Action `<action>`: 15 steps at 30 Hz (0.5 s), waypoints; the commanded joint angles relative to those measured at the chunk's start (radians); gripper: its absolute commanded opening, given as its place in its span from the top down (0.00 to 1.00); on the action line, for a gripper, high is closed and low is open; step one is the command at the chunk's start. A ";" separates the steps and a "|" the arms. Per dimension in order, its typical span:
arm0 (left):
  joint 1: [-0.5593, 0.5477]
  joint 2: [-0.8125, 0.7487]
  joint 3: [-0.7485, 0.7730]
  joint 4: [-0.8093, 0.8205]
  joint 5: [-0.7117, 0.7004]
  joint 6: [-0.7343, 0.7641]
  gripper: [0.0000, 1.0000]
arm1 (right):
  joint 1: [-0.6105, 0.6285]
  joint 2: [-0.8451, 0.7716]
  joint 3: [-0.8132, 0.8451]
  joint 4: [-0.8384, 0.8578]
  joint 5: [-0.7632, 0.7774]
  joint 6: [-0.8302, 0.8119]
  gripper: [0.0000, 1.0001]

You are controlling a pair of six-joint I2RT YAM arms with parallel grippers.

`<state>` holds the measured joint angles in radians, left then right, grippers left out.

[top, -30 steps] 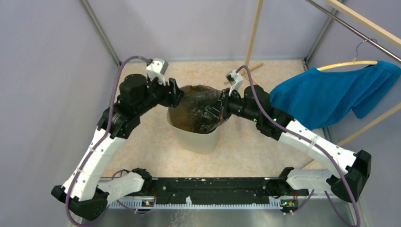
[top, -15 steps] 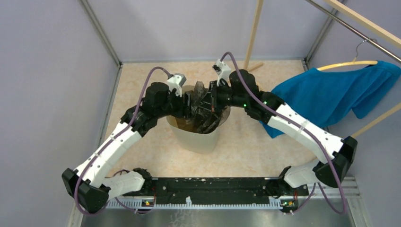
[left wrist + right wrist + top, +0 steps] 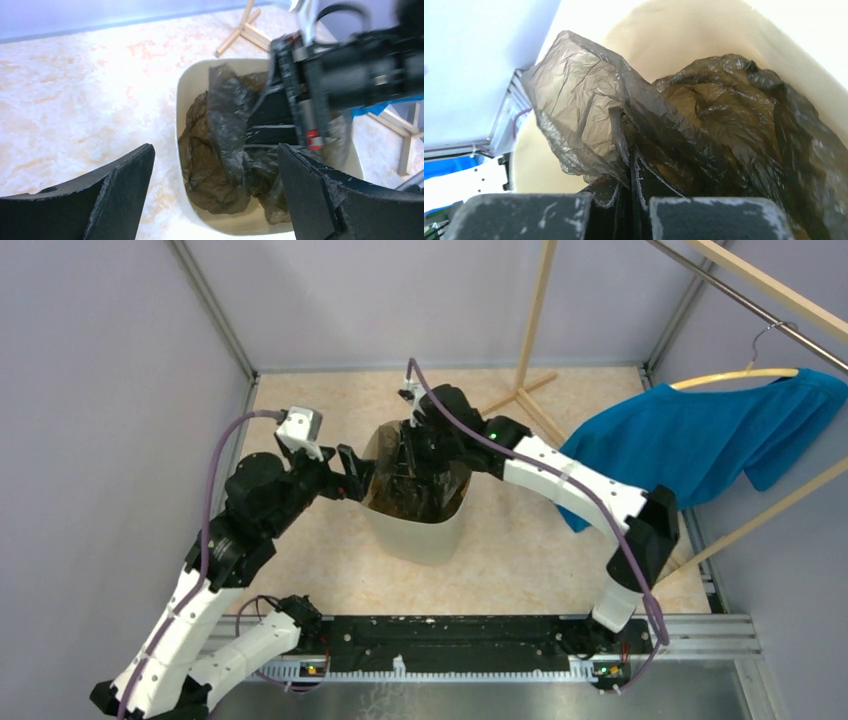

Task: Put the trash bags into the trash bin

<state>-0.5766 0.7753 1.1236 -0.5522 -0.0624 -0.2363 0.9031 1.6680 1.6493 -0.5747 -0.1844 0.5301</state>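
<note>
The cream trash bin stands mid-floor, with the dark grey-brown trash bag crumpled inside it. My right gripper reaches down into the bin from the far side. Its fingers are shut with a fold of the trash bag pinched at the tips of the right gripper. One flap of the bag rises above the bin's rim. My left gripper hangs just outside the bin's left rim. In the left wrist view the left gripper is wide open and holds nothing.
A blue garment hangs on a hanger at the right, under a wooden rack whose foot stands behind the bin. Grey walls close in the left and back. The arms' base rail runs along the near edge.
My left gripper has let go, opened and pulled back left out of the bin. My right arm has swung round to the bin's far side, carrying the bag's fold lower into it.
</note>
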 commanded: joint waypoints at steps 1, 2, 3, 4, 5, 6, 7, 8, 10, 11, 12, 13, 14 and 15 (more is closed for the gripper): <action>0.000 -0.080 -0.050 -0.004 -0.105 0.007 0.02 | 0.017 0.123 0.079 -0.031 0.044 -0.008 1.00; 0.001 -0.101 -0.066 -0.008 -0.123 -0.002 0.02 | 0.018 0.146 0.090 -0.029 0.048 -0.011 1.00; 0.000 -0.114 -0.083 -0.015 -0.130 -0.015 0.01 | 0.021 0.165 0.094 -0.026 0.053 -0.015 1.00; 0.000 -0.128 -0.101 -0.022 -0.135 -0.042 0.02 | 0.024 0.179 0.095 -0.021 0.061 -0.018 1.00; 0.001 -0.144 -0.125 -0.025 -0.134 -0.063 0.02 | 0.026 0.188 0.090 -0.012 0.070 -0.020 1.00; 0.000 -0.159 -0.149 -0.026 -0.127 -0.085 0.02 | 0.028 0.191 0.076 0.004 0.079 -0.022 1.00; -0.001 -0.177 -0.175 -0.023 -0.113 -0.107 0.02 | 0.030 0.188 0.051 0.029 0.089 -0.021 1.00; -0.001 -0.193 -0.201 -0.015 -0.097 -0.127 0.02 | 0.030 0.181 0.019 0.059 0.097 -0.015 1.00; -0.001 -0.219 -0.242 0.001 -0.057 -0.168 0.02 | 0.030 0.167 -0.045 0.122 0.107 -0.004 1.00; 0.000 -0.225 -0.257 0.011 -0.036 -0.184 0.02 | 0.030 0.164 -0.066 0.141 0.110 -0.002 1.00; 0.000 -0.232 -0.266 0.021 -0.005 -0.195 0.02 | 0.030 0.164 -0.084 0.157 0.109 -0.004 1.00; 0.000 -0.232 -0.270 0.032 0.030 -0.199 0.01 | 0.031 0.168 -0.097 0.167 0.107 -0.008 1.00; 0.000 -0.230 -0.270 0.042 0.070 -0.201 0.02 | 0.030 0.174 -0.105 0.172 0.105 -0.013 1.00; -0.001 -0.226 -0.267 0.049 0.112 -0.202 0.02 | 0.030 0.180 -0.113 0.177 0.104 -0.025 1.00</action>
<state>-0.5766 0.5598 0.8574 -0.5709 -0.0940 -0.3836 0.9226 1.8614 1.5871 -0.4343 -0.0898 0.5095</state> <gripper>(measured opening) 0.986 0.003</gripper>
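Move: Just about level with the rim, the shut right fingers hold the trash bag; the middle of the trash bin lies some 13 cm below them and 2 cm to the right, the bag's bulk about 2 cm to the right and 6 cm down. The open left gripper hangs about 9 cm to the left of the right hand, 4 cm back and 8 cm higher. From that left hand, the bin's middle is roughly 4 cm ahead, 10 cm to the right and 21 cm down. Pushing the still-pinched bag down into the bin, the right hand sinks about 10 cm, most of it early, while edging some 3 cm forward and a little left, its fingers kept shut. The left hand, empty and wide open, draws back and slightly left from over the bin's left side, then drops about 7 cm beside the rim, tipping slightly down. ##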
